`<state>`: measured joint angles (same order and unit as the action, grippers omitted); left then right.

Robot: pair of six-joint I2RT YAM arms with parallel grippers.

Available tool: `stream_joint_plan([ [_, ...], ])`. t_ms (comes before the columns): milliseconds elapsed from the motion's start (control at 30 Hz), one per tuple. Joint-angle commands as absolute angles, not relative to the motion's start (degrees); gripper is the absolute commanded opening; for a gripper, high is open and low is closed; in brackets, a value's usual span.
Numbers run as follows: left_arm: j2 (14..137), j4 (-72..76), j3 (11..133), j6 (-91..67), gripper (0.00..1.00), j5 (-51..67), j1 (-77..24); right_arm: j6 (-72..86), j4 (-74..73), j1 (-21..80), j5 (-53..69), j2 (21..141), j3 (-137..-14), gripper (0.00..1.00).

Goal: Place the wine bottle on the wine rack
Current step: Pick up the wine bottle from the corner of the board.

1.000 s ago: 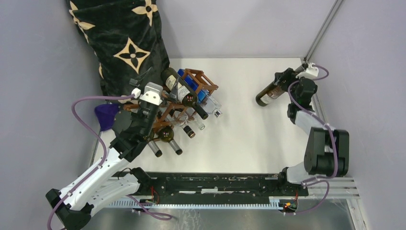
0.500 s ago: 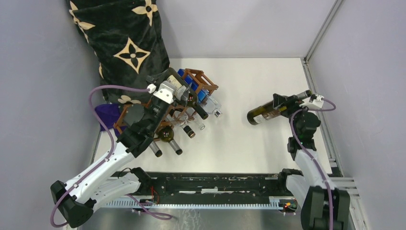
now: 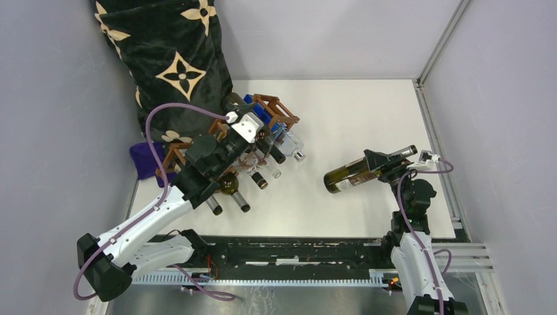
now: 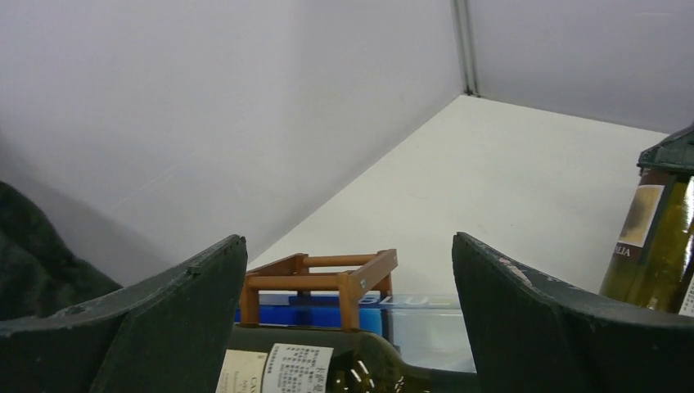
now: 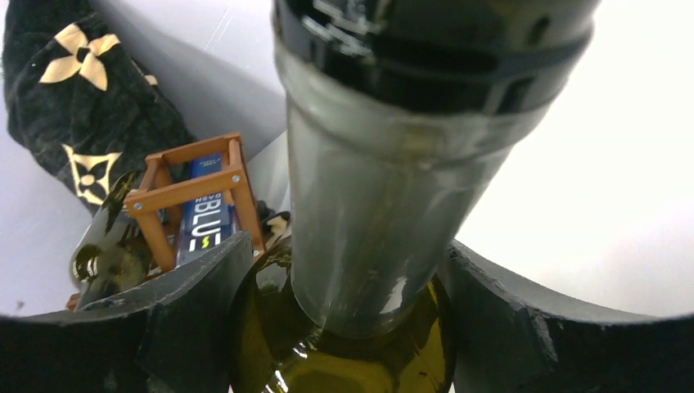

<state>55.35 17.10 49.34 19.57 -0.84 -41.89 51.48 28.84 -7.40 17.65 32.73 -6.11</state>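
The wine bottle (image 3: 347, 176), dark green with a pale label, hangs tilted above the table's right side. My right gripper (image 3: 381, 164) is shut on its shoulder. In the right wrist view its neck (image 5: 385, 188) fills the middle and my right gripper (image 5: 348, 303) has both fingers pressed against the glass. The wine rack (image 3: 276, 108), reddish-brown wooden bars, stands at the left with several bottles lying in it. My left gripper (image 3: 259, 118) hovers open just over the rack's top. The left wrist view has the rack's top cell (image 4: 327, 274) between its spread fingers (image 4: 196, 319), and the held bottle (image 4: 655, 237) at the right edge.
A black cushion with gold flowers (image 3: 171, 59) leans against the back left wall behind the rack. A purple object (image 3: 144, 161) lies left of the rack. A labelled dark bottle (image 4: 327, 368) and a blue-labelled clear bottle (image 4: 409, 315) lie under the left gripper. Grey walls enclose the table.
My right arm has carried the wine bottle from the far right corner nearer and leftward. My left arm has swung right, over the rack's top bottles, still open.
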Motion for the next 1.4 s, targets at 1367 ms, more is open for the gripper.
stream_joint_plan([
  [1367, 66.62, -15.5, 66.6, -8.51, 1.0, 14.76, -46.05, 58.71, 31.9, -2.99, 36.96, 32.93, -5.0, 0.0],
])
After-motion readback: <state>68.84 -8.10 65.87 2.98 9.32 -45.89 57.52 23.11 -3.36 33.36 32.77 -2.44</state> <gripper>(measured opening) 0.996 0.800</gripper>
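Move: The wine bottle in the right fingers has its middle about 33 cm to the left hand's right, some 8 cm nearer the base and 18 cm lower. A dark bottle lies on the rack about 10 cm under the left hand, 2 cm ahead and 2 cm left; the blue bottle is 11 cm ahead, straight in line, 17 cm down. For the right hand, the wine rack's middle is roughly 50 cm left, 12 cm ahead and 8 cm lower. The right hand keeps its grip round the wine bottle's shoulder and carries it left, down and back, about 9 cm in all, towards the left hand, turning nearly 20 degrees counter-clockwise so the base swings back as the hand tips down slightly. Meanwhile the empty left hand, fingers staying wide open, leaves its place over the dark bottle and goes some 8 cm right and 5 cm down towards the held bottle, turning a little clockwise and pitching down by nearly 30 degrees, mostly at the end. ##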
